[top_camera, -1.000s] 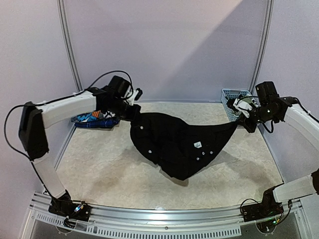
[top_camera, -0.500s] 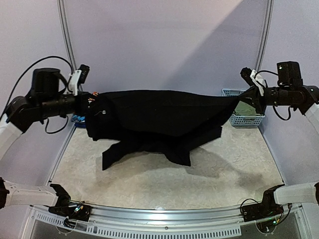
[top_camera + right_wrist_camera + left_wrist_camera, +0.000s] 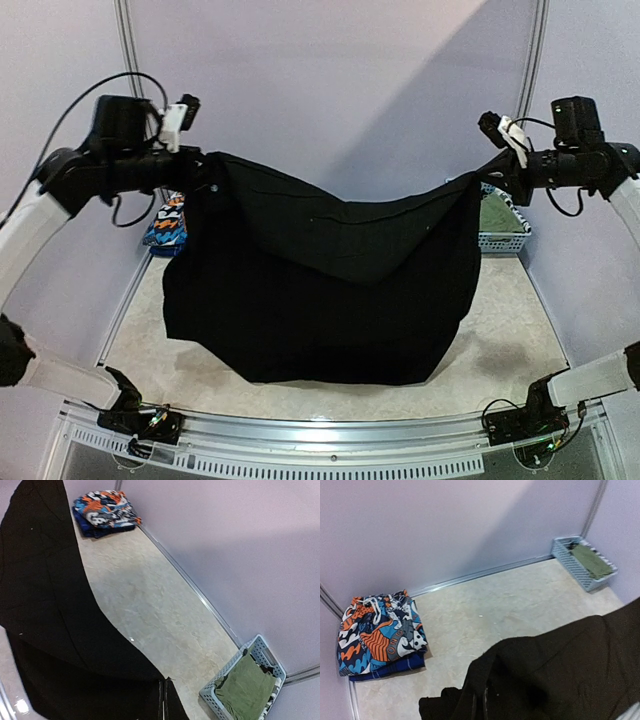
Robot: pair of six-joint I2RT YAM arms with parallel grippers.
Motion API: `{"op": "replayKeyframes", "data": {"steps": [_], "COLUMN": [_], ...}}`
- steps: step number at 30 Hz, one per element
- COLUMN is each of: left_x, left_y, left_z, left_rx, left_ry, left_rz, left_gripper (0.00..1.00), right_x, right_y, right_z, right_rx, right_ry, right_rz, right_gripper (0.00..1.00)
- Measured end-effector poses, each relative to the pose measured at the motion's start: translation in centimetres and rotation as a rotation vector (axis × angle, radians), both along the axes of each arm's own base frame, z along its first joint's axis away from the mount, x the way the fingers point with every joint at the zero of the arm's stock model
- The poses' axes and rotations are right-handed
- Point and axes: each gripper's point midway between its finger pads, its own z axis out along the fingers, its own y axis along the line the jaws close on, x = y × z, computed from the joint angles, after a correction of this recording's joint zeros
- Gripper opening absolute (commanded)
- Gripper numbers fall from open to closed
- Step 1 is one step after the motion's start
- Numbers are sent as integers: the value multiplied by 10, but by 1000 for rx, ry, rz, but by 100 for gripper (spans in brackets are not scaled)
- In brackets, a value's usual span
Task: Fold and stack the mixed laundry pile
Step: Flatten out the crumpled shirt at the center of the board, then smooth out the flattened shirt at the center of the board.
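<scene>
The black shirt hangs as a wide sheet between my two grippers, high over the table, with the lower edge near the table's front. My left gripper (image 3: 203,172) is shut on the upper left corner of the cloth. My right gripper (image 3: 490,180) is shut on the upper right corner. In the left wrist view the black cloth (image 3: 560,670) bunches round the jaws and hides the fingers. In the right wrist view the cloth (image 3: 45,605) runs off to the left from the pinched edge.
A folded orange-blue-white print piece (image 3: 380,630) lies on a blue piece at the back left corner (image 3: 165,225). The light-blue lattice basket (image 3: 212,692) stands at the back right (image 3: 505,240) with an olive-green garment (image 3: 245,685) in it.
Both arms have risen, and the left one has swung outward. The black shirt has come up off the table and now hangs spread between the grippers instead of lying crumpled.
</scene>
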Motion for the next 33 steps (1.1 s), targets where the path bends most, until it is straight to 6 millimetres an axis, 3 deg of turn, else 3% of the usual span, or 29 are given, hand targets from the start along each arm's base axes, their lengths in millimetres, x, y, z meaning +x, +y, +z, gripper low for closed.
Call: {"op": "replayKeyframes", "data": {"steps": [2,5,8,11,13,16,18,19,21,24,27,33], "left_x": [51,123,185,219,218,178,135,119,78,33,5,-20], "left_y": [-5,-6,3,11,17,18,16,16,14,13,15,28], "left_z": [-28,-89,-150,-184,-194,-192,-186,-183,-180,-188,-211,-256], "left_rx": [63,119,138,152,162,162,157,149,135,128,151,228], "left_ry": [58,163,271,324,350,376,391,392,385,400,452,582], "left_rz": [71,162,268,344,370,364,330,313,267,195,151,173], "left_gripper": [2,33,43,52,57,60,60,60,59,58,58,66], "right_x": [36,95,163,231,243,217,170,162,123,63,20,-8], "right_y": [-4,-11,-21,-33,-45,-63,-68,-68,-64,-59,-56,-49], "right_z": [-21,-61,-99,-131,-160,-207,-235,-237,-244,-248,-252,-276], "right_rx": [-22,-53,-70,-33,-5,-18,-46,-53,-74,-111,-146,-238], "right_ry": [37,115,197,270,350,501,628,646,686,723,729,756], "right_rz": [-76,-210,-348,-465,-522,-562,-545,-539,-481,-397,-331,-280], "right_gripper": [0,36,43,50,51,51,52,52,54,55,57,58]}}
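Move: Both grippers hold the stretched shirt's top corners some 37 cm above the board. From the left gripper, the spot for its corner is about 20 cm ahead, 2 cm left; the printed shorts pile lies about 19 cm ahead, 13 cm left. From the right gripper, its corner's spot is roughly 18 cm ahead, 5 cm right; the basket is 18 cm ahead, 15 cm right. Swing both grippers forward and down together, over 20 cm out and 15 to 20 cm down, opening the fingers on the way to let go of the shirt's corners over the far part of the board. Then draw both back empty by about as much, sinking on to finish low over the shirt's sides, fingers tipped down 30 to 40 degrees more. ##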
